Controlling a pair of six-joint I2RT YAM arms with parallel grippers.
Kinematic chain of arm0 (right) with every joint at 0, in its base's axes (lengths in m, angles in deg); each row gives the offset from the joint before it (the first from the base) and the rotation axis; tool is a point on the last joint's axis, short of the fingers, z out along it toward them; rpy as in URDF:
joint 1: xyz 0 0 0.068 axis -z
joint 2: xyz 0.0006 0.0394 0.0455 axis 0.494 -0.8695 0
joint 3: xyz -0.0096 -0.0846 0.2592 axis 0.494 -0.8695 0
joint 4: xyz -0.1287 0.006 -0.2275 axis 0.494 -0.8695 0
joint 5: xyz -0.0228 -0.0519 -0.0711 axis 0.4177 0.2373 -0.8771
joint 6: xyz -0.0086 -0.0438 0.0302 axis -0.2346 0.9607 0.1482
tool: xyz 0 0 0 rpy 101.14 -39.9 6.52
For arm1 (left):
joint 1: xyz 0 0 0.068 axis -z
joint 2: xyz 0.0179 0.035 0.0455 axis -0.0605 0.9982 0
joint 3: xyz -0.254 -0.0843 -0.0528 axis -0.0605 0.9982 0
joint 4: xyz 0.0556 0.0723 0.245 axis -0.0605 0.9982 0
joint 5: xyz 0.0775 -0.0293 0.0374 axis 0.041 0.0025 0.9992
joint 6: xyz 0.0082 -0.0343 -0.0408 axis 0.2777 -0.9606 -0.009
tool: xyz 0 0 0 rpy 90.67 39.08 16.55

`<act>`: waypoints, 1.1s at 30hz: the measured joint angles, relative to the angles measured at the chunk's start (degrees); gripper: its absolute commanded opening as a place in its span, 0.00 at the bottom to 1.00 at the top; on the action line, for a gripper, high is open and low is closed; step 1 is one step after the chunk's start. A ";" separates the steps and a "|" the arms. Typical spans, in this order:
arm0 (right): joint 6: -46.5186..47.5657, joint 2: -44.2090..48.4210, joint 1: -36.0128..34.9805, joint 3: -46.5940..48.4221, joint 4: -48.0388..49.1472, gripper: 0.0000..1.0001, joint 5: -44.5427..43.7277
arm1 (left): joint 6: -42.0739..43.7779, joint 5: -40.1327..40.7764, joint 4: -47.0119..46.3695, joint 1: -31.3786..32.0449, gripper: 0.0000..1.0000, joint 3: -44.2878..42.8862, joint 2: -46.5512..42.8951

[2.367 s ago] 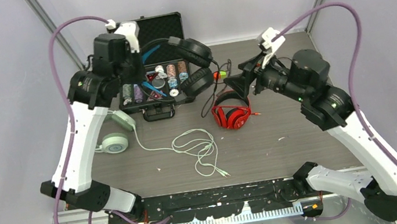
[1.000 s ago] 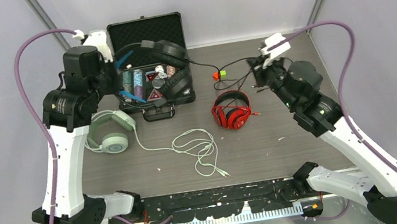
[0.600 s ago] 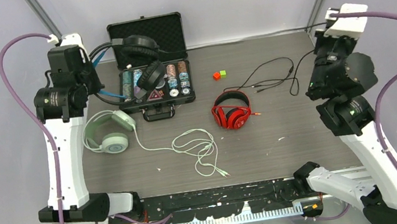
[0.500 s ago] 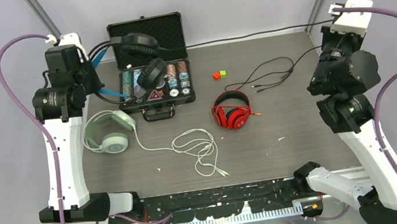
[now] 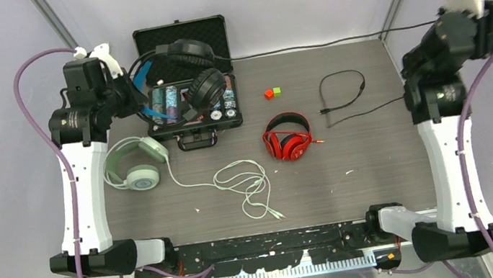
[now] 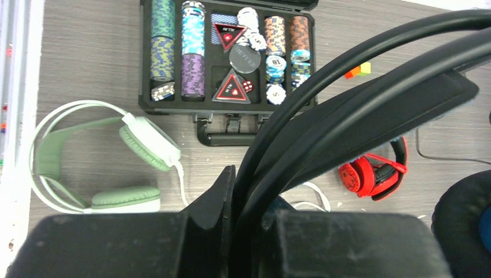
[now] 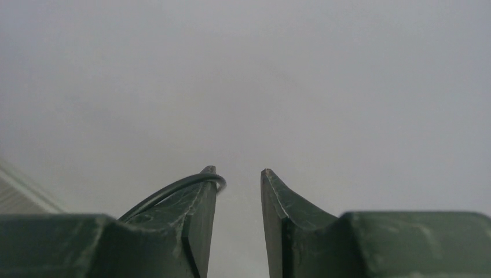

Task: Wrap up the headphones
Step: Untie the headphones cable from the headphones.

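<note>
My left gripper (image 6: pixel 249 191) is shut on the headband of the black headphones (image 5: pixel 189 51), holding them above the open case; it shows in the top view (image 5: pixel 130 101) at the back left. Their thin black cable (image 5: pixel 303 47) runs along the back edge toward the raised right arm (image 5: pixel 460 32), and its loose end loops on the table (image 5: pixel 343 93). My right gripper (image 7: pixel 238 174) is open, facing a grey wall, with a thin black cable (image 7: pixel 173 188) draped over its left fingertip. The red headphones (image 5: pixel 288 137) lie mid-table. The mint-green headphones (image 5: pixel 137 165) lie at the left.
An open black case (image 5: pixel 214 34) of poker chips sits at the back left, under the held headphones. Small red and green cubes (image 5: pixel 272 92) lie beside it. The mint cable (image 5: pixel 247 186) coils across the front middle. Enclosure walls stand close on both sides.
The right arm swung up and back to the far right corner, pulling the black cable along, and its jaws closed, then began to open again. The left arm drew the black headphones leftward, then slightly right.
</note>
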State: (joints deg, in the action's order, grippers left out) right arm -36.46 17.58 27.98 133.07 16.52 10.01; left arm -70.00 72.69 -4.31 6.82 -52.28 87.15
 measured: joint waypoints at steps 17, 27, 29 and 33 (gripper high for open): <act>-13.57 -7.50 13.75 23.21 -21.59 0.67 16.81 | -4.48 -6.82 -4.17 -0.39 0.00 3.28 0.00; -37.46 -5.51 12.79 7.74 -33.35 0.63 64.24 | -5.18 -12.33 -4.59 -0.42 0.00 4.96 0.63; -41.88 -4.17 11.85 3.76 -30.56 0.63 73.13 | -5.07 -13.33 -4.59 -0.42 0.00 4.96 0.63; -48.15 0.28 2.99 -7.06 -20.87 0.66 88.02 | -5.05 -16.74 -4.76 -0.44 0.00 5.05 0.61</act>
State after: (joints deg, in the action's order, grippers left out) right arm -84.61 17.86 30.97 126.01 -4.35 98.03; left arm -75.05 55.95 -9.08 6.39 -47.24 87.76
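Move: The black headphones, gripped by the left hand, lie about 55 cm left, 10 cm ahead and 14 cm below the right hand, with their cable stretched across to its fingers. Down on the table, the red headphones are roughly 34 cm left and 8 cm ahead of the right hand, the small cubes some 36 cm left and 25 cm ahead. From the left hand, the black headphones' middle is about 11 cm right, 3 cm ahead and slightly below. Right hand opens further, lifts 10 cm off the cable, then swings 30 cm left and down towards left-held headphones. ##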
